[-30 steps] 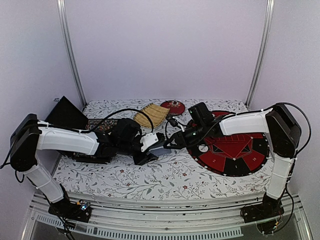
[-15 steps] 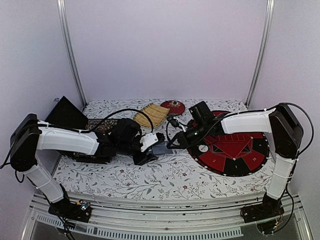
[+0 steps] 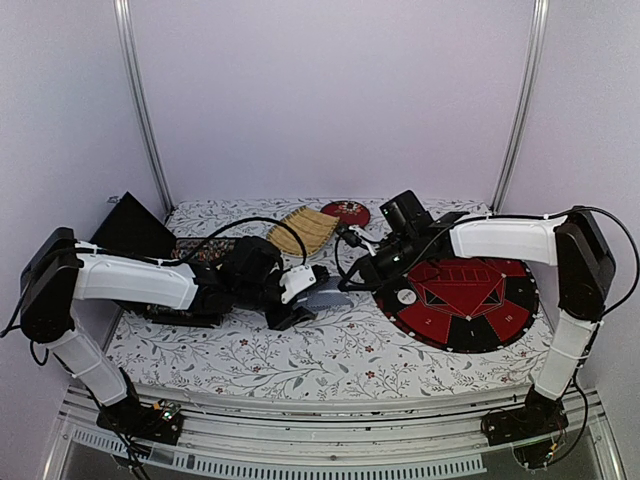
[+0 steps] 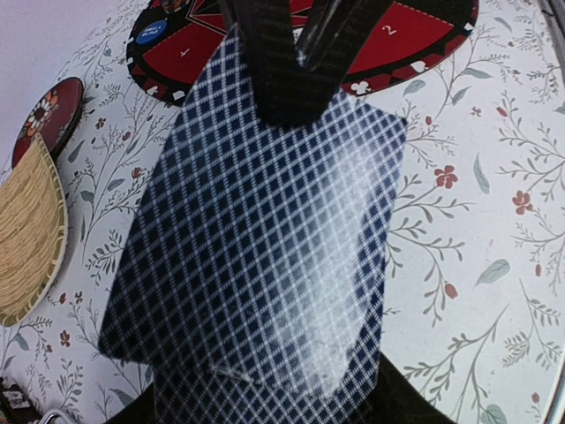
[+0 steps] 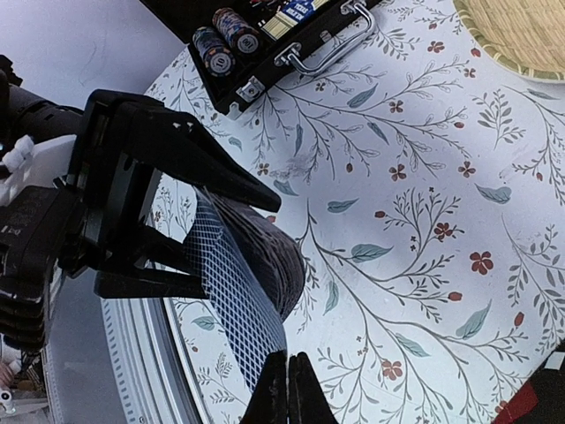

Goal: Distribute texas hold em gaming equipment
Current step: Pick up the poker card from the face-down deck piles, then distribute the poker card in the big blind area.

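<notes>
My left gripper [image 3: 300,290] is part open around the grey-blue-backed card deck [image 3: 318,297] and holds it above the cloth at mid-table. The top card [image 4: 265,221] has slid forward off the deck and juts toward the red board. My right gripper [image 5: 288,389] is shut on that card's far edge, and its dark fingers [image 4: 282,71] show at the top of the left wrist view. In the right wrist view the bowed deck [image 5: 265,247] sits between the left jaws. Poker chips [image 5: 225,40] stand in the black case. A white round button [image 3: 406,297] lies on the board.
The round red-and-black board [image 3: 470,300] lies at the right. A woven bamboo tray [image 3: 305,230] and a round red lacquer dish [image 3: 346,212] sit at the back. The open black case [image 3: 190,255] with its raised lid [image 3: 130,228] stands at the left, behind the left arm.
My right gripper has shut on the top card and drawn back to the right, sliding the card partly off the deck. The left arm has stayed still.
</notes>
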Controlling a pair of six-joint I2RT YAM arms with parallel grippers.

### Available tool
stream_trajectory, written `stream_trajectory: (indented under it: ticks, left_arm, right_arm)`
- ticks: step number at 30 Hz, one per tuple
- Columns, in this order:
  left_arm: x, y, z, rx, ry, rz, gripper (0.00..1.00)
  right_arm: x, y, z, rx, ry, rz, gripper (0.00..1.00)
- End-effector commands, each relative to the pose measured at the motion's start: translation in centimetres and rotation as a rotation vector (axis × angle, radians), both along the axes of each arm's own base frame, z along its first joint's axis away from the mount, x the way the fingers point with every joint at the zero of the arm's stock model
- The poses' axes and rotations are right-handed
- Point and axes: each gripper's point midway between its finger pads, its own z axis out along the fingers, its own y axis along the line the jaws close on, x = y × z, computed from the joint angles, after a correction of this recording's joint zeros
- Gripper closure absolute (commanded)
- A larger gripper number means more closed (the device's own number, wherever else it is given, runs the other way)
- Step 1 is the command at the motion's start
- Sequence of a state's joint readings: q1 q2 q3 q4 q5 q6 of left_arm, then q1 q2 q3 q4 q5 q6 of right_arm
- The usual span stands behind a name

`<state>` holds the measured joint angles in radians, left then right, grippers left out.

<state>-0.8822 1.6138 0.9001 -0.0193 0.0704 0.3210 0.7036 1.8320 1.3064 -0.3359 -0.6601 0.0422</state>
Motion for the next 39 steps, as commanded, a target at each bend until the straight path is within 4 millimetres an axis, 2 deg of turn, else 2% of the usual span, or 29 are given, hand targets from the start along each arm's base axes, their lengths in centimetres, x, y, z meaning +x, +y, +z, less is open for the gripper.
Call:
stream_trajectory:
  ticks: [1, 6, 14, 17, 19, 21, 23, 25, 26, 28, 31, 34, 39]
  left_arm:
    - [0.4, 0.1, 0.6, -0.026, -0.015, 0.006, 0.43]
    - [0.3, 0.2, 0.7, -0.029, -0.013, 0.007, 0.43]
    - [0.3, 0.3, 0.7, -0.031, -0.013, 0.012, 0.43]
    - [0.2, 0.3, 0.9, -0.038, -0.013, 0.012, 0.43]
    - [0.3, 0.3, 1.1, -0.042, -0.014, 0.014, 0.43]
    - [0.3, 0.3, 1.2, -0.046, -0.014, 0.016, 0.43]
    - [0.2, 0.3, 1.1, -0.049, -0.008, 0.018, 0.43]
    - [0.2, 0.3, 1.0, -0.052, -0.006, 0.02, 0.43]
    - [0.2, 0.3, 1.0, -0.055, -0.005, 0.02, 0.43]
    - [0.1, 0.3, 1.0, -0.058, -0.003, 0.02, 0.43]
    - [0.2, 0.3, 1.1, -0.058, -0.007, 0.026, 0.43]
    - [0.3, 0.3, 1.2, -0.061, -0.01, 0.028, 0.43]
    - [0.2, 0.3, 1.1, -0.066, -0.008, 0.026, 0.43]
  right_arm:
    - [0.3, -0.6, 2.8, 0.003, -0.064, 0.0, 0.98]
    - [0.6, -0.9, 3.7, 0.01, -0.108, 0.015, 0.98]
    - [1.5, -2.2, 6.7, 0.111, -0.118, -0.009, 0.98]
    - [2.9, -3.8, 7.7, 0.131, -0.099, -0.098, 0.98]
    - [4.4, -5.7, 8.6, 0.161, -0.099, -0.182, 0.98]
    - [6.3, -8.8, 9.6, 0.202, -0.079, -0.32, 0.98]
    - [8.1, -13.0, 9.6, 0.213, -0.07, -0.485, 0.98]
    - [9.8, -18.1, 9.1, 0.22, -0.077, -0.659, 0.98]
    - [10.3, -21.7, 8.6, 0.237, -0.066, -0.769, 0.98]
    - [10.4, -26.6, 7.9, 0.293, -0.057, -0.918, 0.98]
    - [9.9, -33.0, 6.6, 0.348, -0.052, -1.149, 0.98]
    - [9.2, -38.0, 5.3, 0.366, -0.072, -1.349, 0.98]
    - [8.9, -44.5, 2.5, 0.332, -0.052, -1.593, 0.99]
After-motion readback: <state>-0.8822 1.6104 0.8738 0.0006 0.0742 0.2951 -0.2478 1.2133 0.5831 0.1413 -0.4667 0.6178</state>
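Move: The right fingers hold the top card, still overlapping the deck, whose middle lies about 7 cm to their left, 2 cm back and 4 cm lower. From the right hand the game board's middle is roughly 11 cm ahead, 27 cm right and 14 cm below; the dealer button lies 8 cm ahead and 15 cm right, the orange disc 27 cm ahead and 37 cm right. From the left hand, the board's middle is about 14 cm ahead, 37 cm right and 10 cm below. Keeping its pinch on the card's edge, the right hand draws the card up off the deck, which the left fingers go on holding still. It climbs nearly 8 cm while starting forward, then sweeps quickly right across the game board, some 40 cm in all, turning about 80 degrees clockwise until its fingers point forward, and sinks as it nears the board's right side. ##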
